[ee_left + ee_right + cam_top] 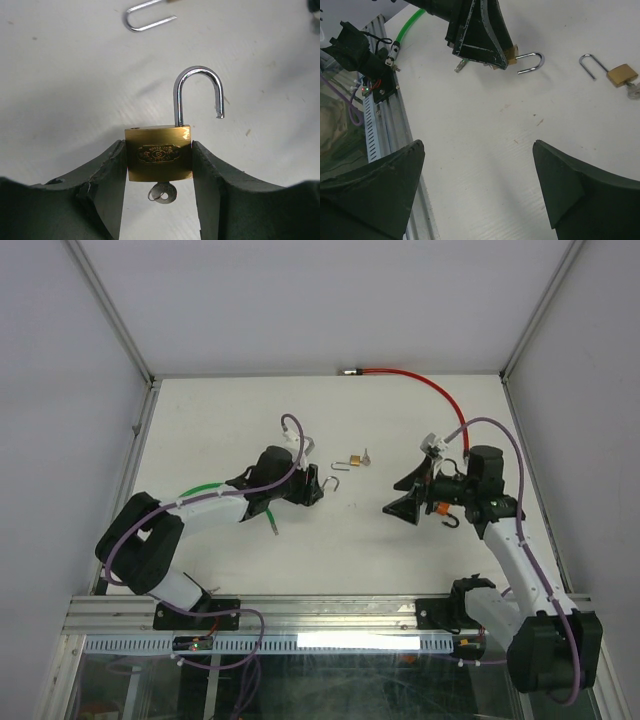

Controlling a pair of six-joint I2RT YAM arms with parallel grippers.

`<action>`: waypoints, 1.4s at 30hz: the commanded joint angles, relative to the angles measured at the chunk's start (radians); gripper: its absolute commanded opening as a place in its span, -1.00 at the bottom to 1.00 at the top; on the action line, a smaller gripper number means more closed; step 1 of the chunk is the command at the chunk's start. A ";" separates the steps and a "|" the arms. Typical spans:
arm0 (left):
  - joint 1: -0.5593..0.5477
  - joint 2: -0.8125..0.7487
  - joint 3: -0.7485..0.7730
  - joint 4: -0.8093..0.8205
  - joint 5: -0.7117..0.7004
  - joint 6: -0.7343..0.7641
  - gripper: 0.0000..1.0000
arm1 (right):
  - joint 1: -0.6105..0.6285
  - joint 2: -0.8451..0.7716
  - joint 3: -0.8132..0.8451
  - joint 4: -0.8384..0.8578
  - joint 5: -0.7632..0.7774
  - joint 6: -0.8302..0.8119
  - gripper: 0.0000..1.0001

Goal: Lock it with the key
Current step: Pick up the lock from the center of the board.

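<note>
My left gripper (158,146) is shut on a brass padlock (159,157), its fingers pressing the body's two sides. The silver shackle (197,95) stands swung open, its free end out of the body. A key (162,192) sticks out of the lock's underside, between the fingers. From above, the left gripper (318,488) is near the table's middle. A second brass padlock (352,462) lies just beyond with its own key (365,456) and an open shackle. My right gripper (405,502) is to the right of them, open and holding nothing (477,145).
A red cable (410,377) curves from the back edge towards the right arm. A green cable (205,490) lies by the left arm. An aluminium rail (300,612) borders the near edge. White walls enclose the table on three sides.
</note>
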 commanded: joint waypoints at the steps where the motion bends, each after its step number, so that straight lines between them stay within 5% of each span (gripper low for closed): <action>1: -0.007 -0.051 -0.055 0.264 0.306 0.058 -0.97 | 0.054 0.078 0.035 0.023 -0.003 -0.031 0.85; 13: -0.128 -0.151 -0.225 0.569 0.347 0.222 -1.00 | 0.138 0.396 0.154 -0.049 0.049 0.170 0.65; 29: -0.221 -0.109 -0.185 0.531 0.237 0.329 -1.00 | 0.229 0.526 0.196 -0.104 0.022 0.194 0.18; 38: -0.227 -0.069 -0.166 0.515 0.241 0.329 -1.00 | 0.272 0.555 0.210 -0.122 0.003 0.172 -0.39; 42: -0.227 -0.071 -0.160 0.507 0.234 0.324 -1.00 | 0.275 0.552 0.215 -0.122 0.002 0.158 -0.86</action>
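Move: The left hand already grips the brass lock by its body. The right gripper, to which the lock is taken, is about 7 cm back, 19 cm to the right and 12 cm higher. From the right hand, the lock's open shackle lies some 15 cm left, 10 cm ahead and 10 cm below. The small brass lock on the table is about 10 cm ahead, 9 cm right and 5 cm below the left hand; the orange lock lies about 14 cm right of the right hand, nearly level with it and 17 cm down. Back and to the right, some 11 cm in all, the left hand carries the gripped lock towards the right gripper, swinging about 30 degrees clockwise and tipping its fingers up. The right hand comes down 8 cm and left 6 cm, rolling about its finger axis, while its wide-open fingers close until they pinch the shackle. ##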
